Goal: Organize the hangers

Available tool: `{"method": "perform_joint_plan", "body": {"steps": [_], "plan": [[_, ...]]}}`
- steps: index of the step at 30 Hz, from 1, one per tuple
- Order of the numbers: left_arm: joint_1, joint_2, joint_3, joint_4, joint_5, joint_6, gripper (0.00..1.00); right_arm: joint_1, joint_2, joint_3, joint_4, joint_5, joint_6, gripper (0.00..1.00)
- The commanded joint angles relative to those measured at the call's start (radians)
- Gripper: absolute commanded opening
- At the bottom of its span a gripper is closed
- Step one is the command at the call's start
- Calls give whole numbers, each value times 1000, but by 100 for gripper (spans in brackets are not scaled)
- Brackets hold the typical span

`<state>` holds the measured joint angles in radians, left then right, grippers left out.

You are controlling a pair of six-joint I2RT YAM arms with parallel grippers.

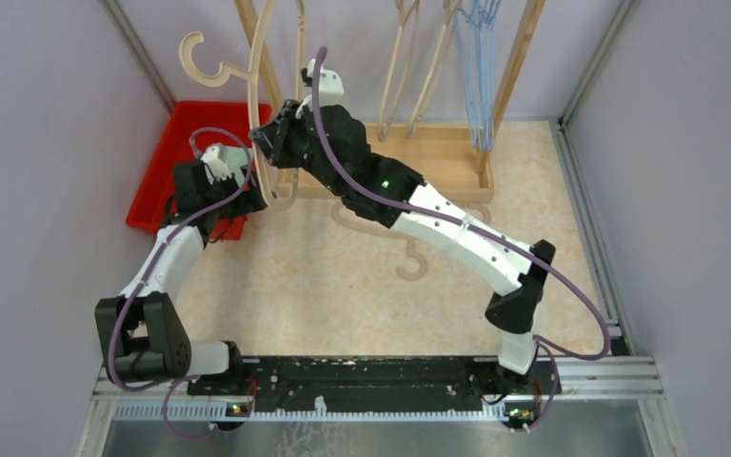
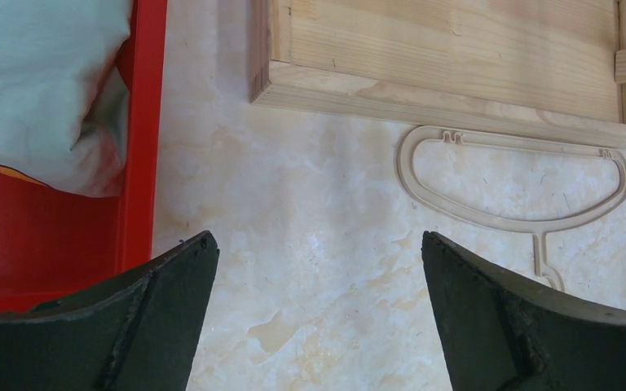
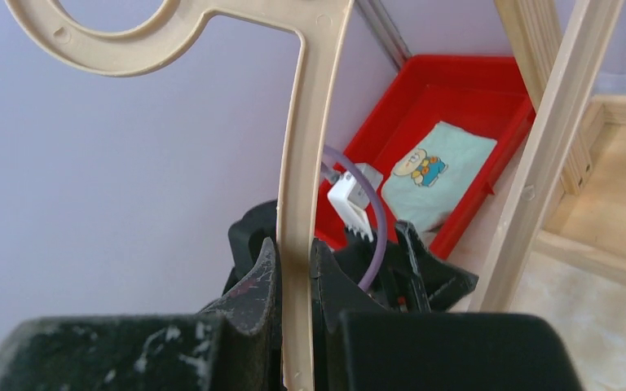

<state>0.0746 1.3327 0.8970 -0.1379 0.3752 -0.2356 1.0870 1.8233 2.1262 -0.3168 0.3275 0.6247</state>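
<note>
My right gripper (image 3: pixel 293 248) is shut on the shoulder of a beige hanger (image 3: pixel 306 163) and holds it up in the air in front of the rack's left post. In the top view that hanger (image 1: pixel 254 95) stands upright above the right gripper (image 1: pixel 266 143), its hook to the left. A second beige hanger (image 2: pixel 513 220) lies flat on the floor, partly under the right arm (image 1: pixel 409 252). More beige hangers (image 1: pixel 409 57) and thin blue hangers (image 1: pixel 481 67) hang on the rack. My left gripper (image 2: pixel 318 244) is open over bare floor, holding nothing.
The wooden rack's base (image 1: pixel 438 152) lies just beyond the left gripper (image 2: pixel 456 57), and a rack post (image 3: pixel 546 138) stands right of the held hanger. A red bin (image 1: pixel 190 119) with a folded light cloth (image 3: pixel 436 171) sits at the left wall. Walls close in on both sides.
</note>
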Motion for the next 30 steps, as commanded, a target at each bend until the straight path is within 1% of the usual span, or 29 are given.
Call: {"method": "perform_joint_plan", "body": {"steps": [1, 6, 12, 18, 23, 27, 30], "plan": [[2, -32, 10, -4, 23, 3, 100, -41, 48, 107, 133, 24, 8, 0], [3, -34, 2, -8, 19, 10, 100, -89, 82, 132, 216, 3, 70, 0], [1, -27, -8, -2, 24, 11, 100, -152, 116, 177, 270, -15, 120, 0], [1, -14, 2, -2, 31, 8, 100, -205, 170, 258, 254, 6, 151, 0], [1, -5, 3, -1, 28, 12, 100, -259, 169, 230, 286, 16, 201, 0], [1, 3, 0, 2, 30, 12, 100, -287, 163, 215, 288, 35, 212, 0], [1, 4, -1, 4, 28, 14, 100, -308, 146, 184, 270, 56, 249, 0]]}}
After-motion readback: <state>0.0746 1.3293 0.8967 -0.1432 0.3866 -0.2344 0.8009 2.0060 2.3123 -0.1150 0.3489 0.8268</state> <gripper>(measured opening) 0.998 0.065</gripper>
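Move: The right hand already holds a beige hanger; the free stretch of the rack's rail it is bound for lies about 27 cm ahead, some 12 cm to the right and 9 cm above. The nearest hung beige hangers are about 27 cm ahead, 21 cm right and 3 cm lower than the hand; the left post's top is some 27 cm ahead, 8 cm left and 10 cm above. From the left hand, that rail stretch is about 17 cm ahead, 23 cm right and 38 cm up. The right hand keeps its pinch on the beige hanger and carries it some 15 cm forward towards the rack's rail, at first almost level, then bearing right as well, about 6 cm, and rising roughly 4 cm. As it goes, the wrist rolls about 20 degrees so that its left side comes up, and swings some 15 degrees clockwise, bringing the hanger in between the left post and the hangers already hung. ##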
